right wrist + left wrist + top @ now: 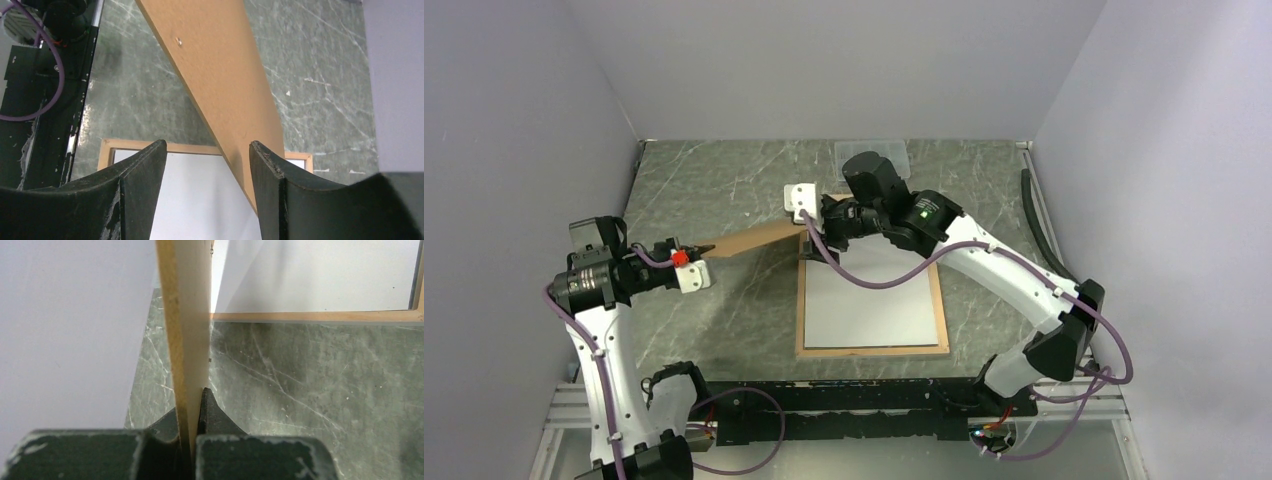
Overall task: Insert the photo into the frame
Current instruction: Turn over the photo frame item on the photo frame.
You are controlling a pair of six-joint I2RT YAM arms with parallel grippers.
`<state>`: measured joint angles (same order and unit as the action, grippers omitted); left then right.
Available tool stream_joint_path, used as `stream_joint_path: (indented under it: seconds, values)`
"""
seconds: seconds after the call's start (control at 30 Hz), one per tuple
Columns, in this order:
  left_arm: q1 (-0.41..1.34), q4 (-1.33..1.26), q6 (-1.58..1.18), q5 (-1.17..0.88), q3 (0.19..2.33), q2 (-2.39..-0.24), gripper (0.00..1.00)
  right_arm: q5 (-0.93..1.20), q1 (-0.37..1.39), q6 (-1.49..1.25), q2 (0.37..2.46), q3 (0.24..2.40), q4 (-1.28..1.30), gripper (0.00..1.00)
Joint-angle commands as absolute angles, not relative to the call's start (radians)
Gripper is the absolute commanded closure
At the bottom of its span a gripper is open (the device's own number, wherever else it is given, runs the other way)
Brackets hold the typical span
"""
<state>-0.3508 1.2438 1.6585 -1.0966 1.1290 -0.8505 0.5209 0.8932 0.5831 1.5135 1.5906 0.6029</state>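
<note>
The frame [801,310] lies back up on the table, its light wood border around the photo [874,305], which shows its plain white back. A brown backing board [749,240] hangs tilted above the frame's far left corner. My left gripper [696,258] is shut on the board's left end, and the left wrist view shows the thin board [187,315] pinched on edge between the jaws of that gripper [192,405]. My right gripper [807,222] stands open around the board's right end. In the right wrist view the board [220,75] runs between the fingers [207,150], close to the right one, above the photo [200,200].
A small clear plastic box [874,155] sits at the back of the marbled table. A black cable [1036,220] runs along the right wall. The arms' black mounting rail [824,400] lines the near edge. Grey walls close in on three sides.
</note>
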Motion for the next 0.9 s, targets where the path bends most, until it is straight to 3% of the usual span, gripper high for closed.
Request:
stream_joint_path:
  seconds: [0.0,0.07,0.17,0.27,0.33,0.37,0.4,0.43,0.47,0.67,0.87]
  values:
    - [-0.351,1.239,1.734,-1.212,1.170,-0.842,0.97,0.496,0.914,0.632,1.522,1.642,0.538,0.40]
    - [-0.350,1.226,1.721,-1.213,1.167,-0.837,0.97,0.482,0.918,0.626,1.530,1.631,0.512,0.53]
    - [-0.351,1.197,1.692,-1.217,1.164,-0.832,0.97,0.456,0.927,0.621,1.540,1.620,0.470,0.82]
    - [-0.350,1.116,1.600,-1.217,1.158,-0.821,0.97,0.421,0.929,0.603,1.551,1.615,0.423,1.00]
    - [-0.351,1.059,1.543,-1.213,1.150,-0.811,0.97,0.393,0.932,0.572,1.556,1.618,0.384,1.00]
    - [-0.350,1.030,1.512,-1.209,1.146,-0.805,0.87,0.382,0.933,0.558,1.557,1.618,0.363,1.00]
    - [-0.351,0.981,1.458,-1.199,1.136,-0.798,0.61,0.370,0.932,0.546,1.556,1.615,0.338,1.00]
    - [-0.350,0.912,1.380,-1.184,1.121,-0.788,0.22,0.360,0.933,0.535,1.553,1.612,0.313,1.00]
    - [-0.351,0.841,1.306,-1.166,1.105,-0.779,0.07,0.346,0.932,0.513,1.551,1.605,0.277,1.00]
    - [-0.351,0.269,0.668,-0.882,1.032,-0.769,0.05,0.190,0.901,0.330,1.621,1.723,0.220,1.00]
    - [-0.351,0.461,0.417,-0.634,1.321,-0.988,0.05,0.172,0.794,0.030,1.677,1.910,0.281,1.00]
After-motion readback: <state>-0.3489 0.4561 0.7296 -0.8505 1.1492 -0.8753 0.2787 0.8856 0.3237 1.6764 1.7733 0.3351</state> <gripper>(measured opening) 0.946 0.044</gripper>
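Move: The bare brown back panel stands steeply on edge between the hands, still pinched at its left end by the left fingers. The right hand, open, already straddles its right-hand edge, whose grip spot is only 1-2 cm to the left and level; from the left hand that edge is about 20 cm to the right and 3 cm ahead. Well below the right hand, about 29 cm down, lie the photo frame, its middle 2 cm ahead and 13 cm right, and the clear box, 26 cm ahead and 13 cm right. The right fingers first close on the panel's right-hand edge while the left holds its end still; then the right hand carries the panel forward by about 8 cm, rising and edging left as well, and swings it some 20 degrees clockwise. Once the right grip is shut, the left fingers spring wide open, let go of the left end and back off up and forward with some drift to the left, about 13 cm in all, turning counter-clockwise. ##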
